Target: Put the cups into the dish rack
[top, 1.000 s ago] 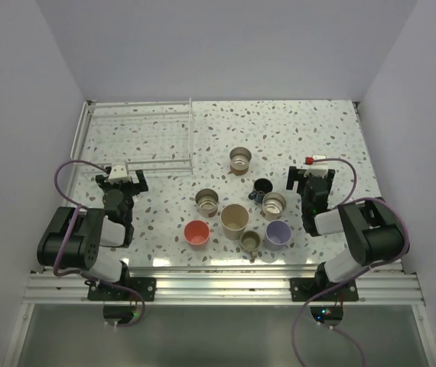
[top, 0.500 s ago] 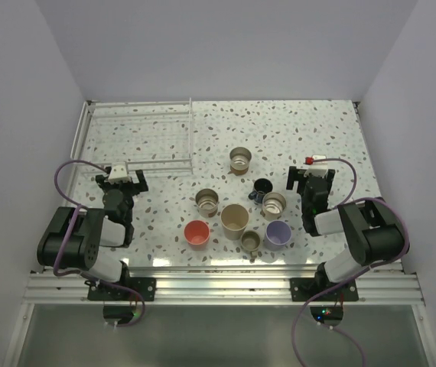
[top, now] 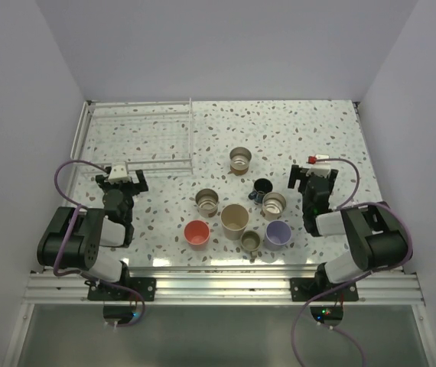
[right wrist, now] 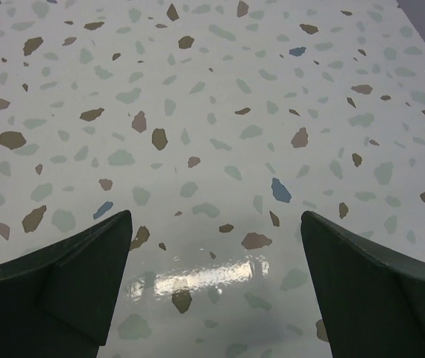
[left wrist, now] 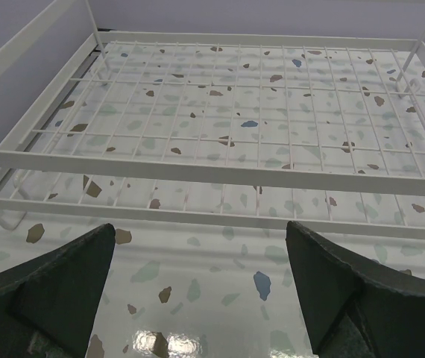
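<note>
Several cups stand upright in a cluster at mid-table: a red cup (top: 196,232), a beige cup (top: 234,220), a lavender cup (top: 278,232), a brown cup (top: 207,202), an olive cup (top: 250,241), a dark blue cup (top: 262,186) and two metallic cups (top: 239,160) (top: 274,203). The white wire dish rack (top: 157,162) lies at the back left with nothing in it. My left gripper (top: 120,180) is open just in front of the dish rack's near rail (left wrist: 212,173), with only tabletop between the left gripper (left wrist: 199,226) fingers. My right gripper (top: 315,177) is open, right of the cups. The right gripper (right wrist: 216,214) faces bare tabletop.
The speckled table (top: 302,130) is walled at the back and on both sides. Both arm bases sit on the metal rail (top: 218,287) along the near edge. A purple cable (top: 69,170) loops beside the left arm.
The right arm has shifted slightly to the right and back. The left arm and the cups have not moved.
</note>
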`<state>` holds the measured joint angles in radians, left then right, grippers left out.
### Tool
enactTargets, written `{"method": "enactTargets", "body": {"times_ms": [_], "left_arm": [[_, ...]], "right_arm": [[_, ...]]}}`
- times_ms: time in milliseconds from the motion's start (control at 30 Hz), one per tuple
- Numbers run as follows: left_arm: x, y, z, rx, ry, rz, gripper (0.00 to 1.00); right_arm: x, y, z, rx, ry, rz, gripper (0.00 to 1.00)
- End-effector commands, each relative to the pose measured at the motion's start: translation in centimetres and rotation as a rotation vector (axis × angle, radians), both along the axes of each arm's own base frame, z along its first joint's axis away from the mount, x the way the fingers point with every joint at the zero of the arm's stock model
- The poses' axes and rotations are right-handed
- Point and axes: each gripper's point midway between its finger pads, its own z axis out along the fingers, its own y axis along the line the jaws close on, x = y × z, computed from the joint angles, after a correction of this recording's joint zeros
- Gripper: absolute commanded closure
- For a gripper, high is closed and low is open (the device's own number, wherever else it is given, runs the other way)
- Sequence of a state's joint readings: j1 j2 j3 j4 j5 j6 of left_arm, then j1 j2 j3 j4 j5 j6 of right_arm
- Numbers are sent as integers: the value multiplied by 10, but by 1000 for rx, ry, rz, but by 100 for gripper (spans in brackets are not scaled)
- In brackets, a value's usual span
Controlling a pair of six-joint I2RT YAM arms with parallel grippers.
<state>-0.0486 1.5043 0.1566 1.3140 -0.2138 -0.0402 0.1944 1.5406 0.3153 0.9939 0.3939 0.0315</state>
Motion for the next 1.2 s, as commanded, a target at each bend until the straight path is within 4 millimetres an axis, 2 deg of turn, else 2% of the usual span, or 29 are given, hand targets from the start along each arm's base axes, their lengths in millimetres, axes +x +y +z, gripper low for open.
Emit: {"method": "enactTargets", "body": {"times_ms": [0,67,100,167,200,233,267,300,333,367,400,433,467,500,533,567,600,633,667,700,767,800,900,1000,1033,1167], "left_arm": [[1,1,14,16,-57,8,0],[1,1,14,15,-58,8,0],[1,1,14,15,-58,8,0],[1,2,14,15,-58,10,0],[1,1,14,15,-58,8,0],[2,1,15,15,-60,8,0],[1,1,14,15,-58,8,0],[1,1,14,15,-58,8,0],[1,1,14,17,-58,8,0],[1,1,14,15,-58,7,0],[1,1,14,17,-58,8,0],[1,1,14,15,-58,8,0],[2,1,15,15,-61,8,0],[1,1,14,15,-58,8,0],[1,1,15,15,-60,8,0],[1,1,14,15,-58,8,0],[1,1,15,15,-60,8,0],[1,1,15,15,-60,8,0],[1,1,15,15,-60,8,0],[1,1,15,15,-60,8,0],[1,1,15,15,-60,8,0],[1,1,15,17,-59,8,0],[1,1,15,17,-59,8,0],[2,1,15,15,-60,8,0],[1,1,15,17,-59,8,0],[2,1,15,15,-61,8,0]], "right_arm": [[5,-8,38,37,-112,-51,1],[1,-11,39,30,-86,-68,1],[1,-12,54,38,-117,-73,1],[-4,-15,60,23,-96,-85,1],[1,-16,77,31,-119,-95,1],[-1,-20,103,77,-173,-139,1],[-8,-22,93,82,-78,-157,2],[0,-19,130,120,-125,-167,1],[0,-9,152,188,-140,-126,2],[-10,-5,143,179,-16,-103,1],[-4,8,193,206,-62,-31,1],[-8,19,203,229,-25,23,2],[-20,36,197,257,79,110,1],[-20,41,222,301,51,127,1],[-25,45,221,348,75,123,1],[-33,44,208,395,136,78,1],[-38,48,207,473,160,50,1],[-43,53,206,484,203,74,1],[-55,63,194,488,312,115,1],[-58,70,211,501,317,159,1],[-75,74,211,480,405,194,1],[-81,72,226,469,380,204,1],[-102,71,245,459,373,241,1],[-122,81,236,480,459,295,2],[-133,85,228,493,512,316,2],[-149,90,198,501,606,334,5]]}}
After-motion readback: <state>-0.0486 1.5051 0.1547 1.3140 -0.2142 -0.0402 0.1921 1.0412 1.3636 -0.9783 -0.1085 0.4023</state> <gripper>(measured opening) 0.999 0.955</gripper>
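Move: The steel cup, the cup nearest the empty, open right hand, stands about 10 cm back and 13 cm to its left, its middle some 3 cm lower. The dark mug is about 6 cm back and 17 cm left of the hand, and the purple cup some 19 cm back and 12 cm left. From the left hand, the steel cup lies roughly 50 cm right, 9 cm back and 7 cm lower. Bound for high above the table near the right-hand cups, the empty right hand first climbs almost straight up by about 28 cm, then draws back and leftward while sinking a little. The wrist tips down some 25 degrees, its left side rises as much and it swings counter-clockwise; the fingers stay open, touching nothing. ##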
